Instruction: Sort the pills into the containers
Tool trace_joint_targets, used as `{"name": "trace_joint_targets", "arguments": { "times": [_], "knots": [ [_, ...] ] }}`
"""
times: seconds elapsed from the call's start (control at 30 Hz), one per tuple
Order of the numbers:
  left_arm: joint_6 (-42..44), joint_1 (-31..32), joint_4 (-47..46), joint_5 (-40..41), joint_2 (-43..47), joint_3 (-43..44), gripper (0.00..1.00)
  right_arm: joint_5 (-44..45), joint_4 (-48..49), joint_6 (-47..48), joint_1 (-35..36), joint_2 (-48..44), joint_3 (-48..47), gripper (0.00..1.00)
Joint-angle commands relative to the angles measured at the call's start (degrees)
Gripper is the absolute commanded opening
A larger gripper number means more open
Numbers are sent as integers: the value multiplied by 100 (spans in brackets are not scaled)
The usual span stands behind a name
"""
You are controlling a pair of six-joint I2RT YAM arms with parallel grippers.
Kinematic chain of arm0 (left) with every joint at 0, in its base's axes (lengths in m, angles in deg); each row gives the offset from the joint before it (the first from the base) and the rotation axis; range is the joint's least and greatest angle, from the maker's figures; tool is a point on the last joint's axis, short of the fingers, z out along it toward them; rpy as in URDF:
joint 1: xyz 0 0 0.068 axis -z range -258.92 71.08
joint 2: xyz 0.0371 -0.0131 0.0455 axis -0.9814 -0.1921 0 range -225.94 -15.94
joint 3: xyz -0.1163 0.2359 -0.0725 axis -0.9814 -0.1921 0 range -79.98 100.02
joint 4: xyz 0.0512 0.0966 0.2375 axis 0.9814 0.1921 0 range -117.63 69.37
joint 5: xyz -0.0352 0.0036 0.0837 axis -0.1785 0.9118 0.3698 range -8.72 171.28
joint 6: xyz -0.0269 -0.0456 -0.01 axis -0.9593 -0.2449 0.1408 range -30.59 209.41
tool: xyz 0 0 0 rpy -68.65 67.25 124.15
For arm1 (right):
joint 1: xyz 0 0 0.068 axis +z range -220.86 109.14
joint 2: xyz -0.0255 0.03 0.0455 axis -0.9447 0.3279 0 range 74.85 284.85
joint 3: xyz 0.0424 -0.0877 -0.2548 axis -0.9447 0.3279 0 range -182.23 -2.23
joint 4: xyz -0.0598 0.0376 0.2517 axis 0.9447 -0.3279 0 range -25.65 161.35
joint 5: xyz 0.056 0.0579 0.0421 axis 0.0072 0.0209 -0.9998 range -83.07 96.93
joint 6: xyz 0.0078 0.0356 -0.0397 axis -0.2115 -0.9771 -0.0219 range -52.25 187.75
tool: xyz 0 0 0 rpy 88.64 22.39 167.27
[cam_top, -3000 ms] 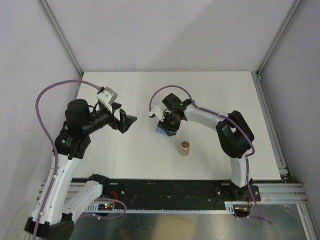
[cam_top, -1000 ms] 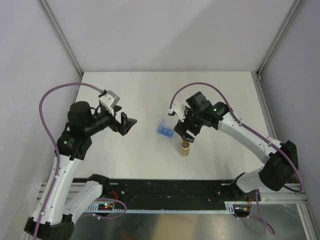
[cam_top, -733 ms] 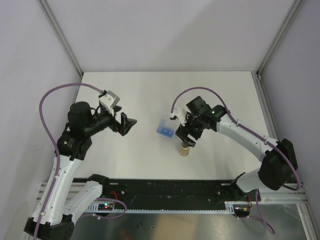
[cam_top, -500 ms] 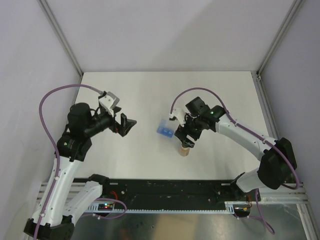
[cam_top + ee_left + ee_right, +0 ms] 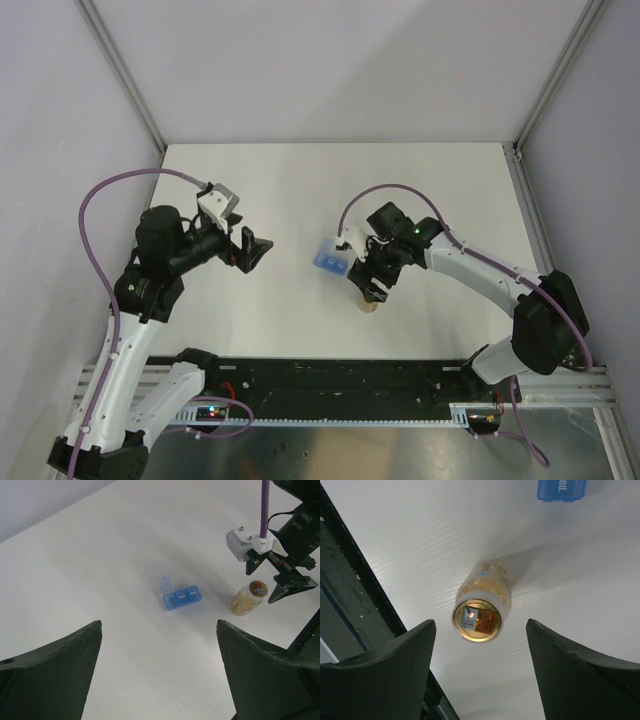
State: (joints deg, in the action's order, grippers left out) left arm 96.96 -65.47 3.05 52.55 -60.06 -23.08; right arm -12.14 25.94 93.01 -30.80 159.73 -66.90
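The light-blue pill box (image 5: 328,258) lies mid-table; its containers (image 5: 182,598) have closed lids, apart from one end lid (image 5: 165,583) that stands up. The amber bottle (image 5: 246,600) stands upright near it, with pale pills showing through its wall. A gold cap (image 5: 476,620) covers its mouth. My right gripper (image 5: 480,622) hangs open right above the bottle (image 5: 369,304), one finger on each side, touching nothing. My left gripper (image 5: 159,625) is wide open and empty, held above the table well to the left of the box (image 5: 561,489).
The black base rail (image 5: 350,580) runs along the near table edge, close to the bottle. White walls and metal frame posts (image 5: 125,80) close in the table at the back and both sides.
My right gripper has come nearer and slightly left, from beside the pill box to over the bottle, and its jaws have opened wider. The left arm has stayed put.
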Motion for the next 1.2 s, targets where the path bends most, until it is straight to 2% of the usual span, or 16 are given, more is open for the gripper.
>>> {"name": "trace_joint_targets", "arguments": {
  "times": [0.0,0.37,0.7,1.03,1.17],
  "knots": [
    [88,-34,-123,29,25,-34,100,-116,213,-11,75,115,24,77],
    [107,-36,-116,60,23,-54,100,-79,296,17,110,253,46,64],
    [114,-36,-119,60,63,-67,100,-21,294,46,124,323,50,63],
    [124,-33,-119,56,82,-90,100,-17,254,63,128,382,46,57],
    [128,-36,-122,37,78,-90,100,-22,226,78,134,391,47,49]
  ]
}}
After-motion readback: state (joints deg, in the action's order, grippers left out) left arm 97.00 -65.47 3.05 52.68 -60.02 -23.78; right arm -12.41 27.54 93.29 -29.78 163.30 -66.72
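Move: The pill bottle stands just under the right hand, its middle about 6 cm below, some 2 cm to the left and 1 cm back. The blue pill organiser, one lid open, lies roughly 9 cm ahead and 10 cm left of the right hand, about 9 cm lower. From the idle left hand the bottle is some 21 cm to the right, nearly level fore and aft (2 cm back), and 25 cm below. The right hand eases down about 2 cm over the pill bottle while its fingers part-close around the rim. ##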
